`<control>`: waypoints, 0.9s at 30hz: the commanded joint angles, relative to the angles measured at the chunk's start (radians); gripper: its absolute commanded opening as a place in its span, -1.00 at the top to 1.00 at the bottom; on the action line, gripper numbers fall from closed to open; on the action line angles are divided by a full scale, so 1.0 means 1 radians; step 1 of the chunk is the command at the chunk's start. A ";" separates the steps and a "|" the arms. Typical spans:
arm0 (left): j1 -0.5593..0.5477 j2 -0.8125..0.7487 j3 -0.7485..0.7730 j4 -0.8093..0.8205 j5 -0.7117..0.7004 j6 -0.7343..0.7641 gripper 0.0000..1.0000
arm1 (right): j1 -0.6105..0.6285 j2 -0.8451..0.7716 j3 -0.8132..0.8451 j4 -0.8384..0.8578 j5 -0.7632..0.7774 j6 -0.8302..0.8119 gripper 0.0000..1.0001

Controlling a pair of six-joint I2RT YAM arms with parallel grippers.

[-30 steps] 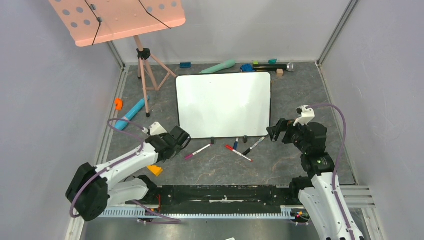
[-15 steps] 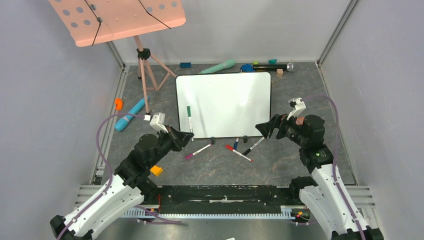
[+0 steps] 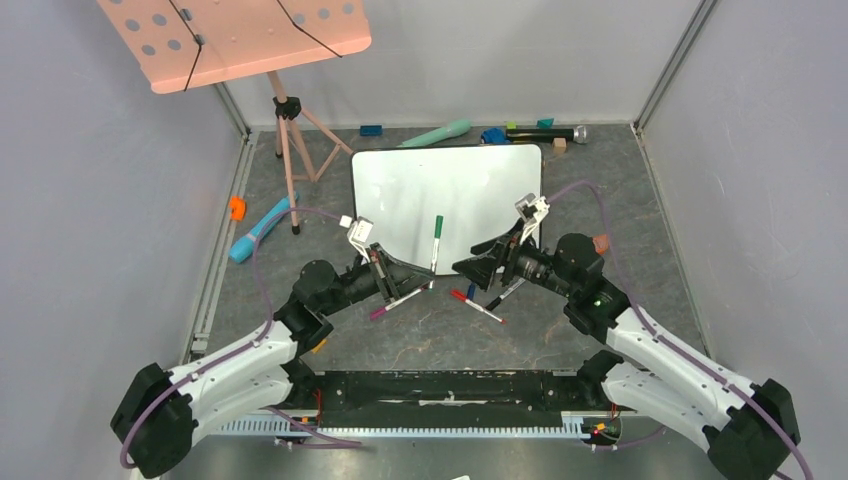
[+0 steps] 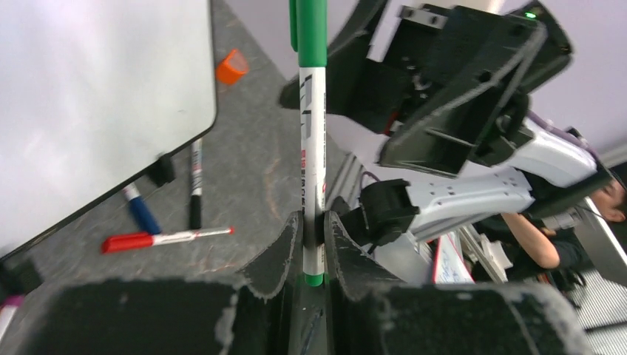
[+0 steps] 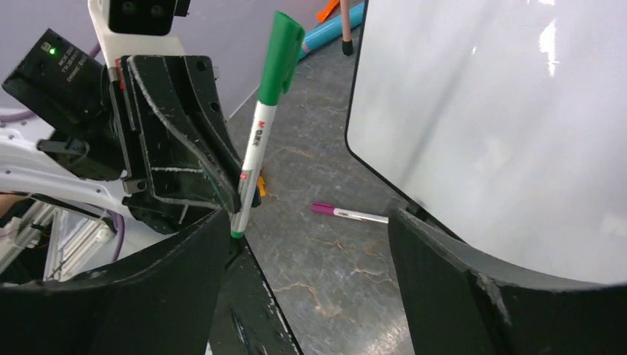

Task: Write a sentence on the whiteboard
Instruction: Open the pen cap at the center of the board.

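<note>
The whiteboard lies flat at mid-table, its face blank white with no sentence showing on it. My left gripper hovers over the board's near edge, shut on the near end of a green marker, which is held level with its cap toward the back. In the left wrist view the marker extends from between the fingers of the left gripper. My right gripper faces it from the right, open and empty. The right wrist view shows the marker just beyond the right gripper, near its left finger.
Purple, red, blue and black markers lie below the board's near edge. A pink music stand on a tripod stands at the back left. A blue tube and small toys lie along the left and back.
Both arms have swung in toward the centre. The left one carried the green marker rightward along the board's near edge; the right gripper moved left to face it, its jaws narrowing a little.
</note>
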 commanded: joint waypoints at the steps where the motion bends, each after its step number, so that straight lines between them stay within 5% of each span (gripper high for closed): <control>1: -0.018 0.029 0.028 0.245 0.103 -0.046 0.96 | 0.060 0.029 0.024 0.182 0.098 0.068 -0.51; 5: -0.027 0.037 0.015 0.268 0.103 -0.046 0.96 | 0.098 0.062 0.045 0.228 0.135 0.078 -0.11; 22: -0.030 -0.031 -0.041 0.232 -0.017 -0.044 0.96 | 0.176 0.009 0.003 0.253 0.294 0.072 -0.08; 27: -0.030 -0.038 -0.033 0.212 -0.001 -0.029 0.96 | 0.178 0.041 0.037 0.269 0.193 0.063 -0.04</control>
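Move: Above and slightly ahead of the right hand's open fingers is the green pen cap, roughly 6 cm to the left, 2 cm ahead and 5 cm higher. The left hand already grips the pen's lower end, the cap some 5 cm ahead, 1 cm right and 7 cm above that hand. From the right hand, the whiteboard's middle is about 20 cm ahead, 3 cm left and 24 cm below; the red marker lies some 2 cm back, 4 cm right and equally low. Bringing the two hands up together, the right goes left about 4 cm while rising, its fingers narrowing from wide to half open, then draws back right about 2 cm as it climbs to some 5 cm in all, fingers tipping up about 10 degrees towards the cap. The left keeps its pinch on the pen, rises about 4 cm and eases back towards the base, tipping its fingers up slightly. ##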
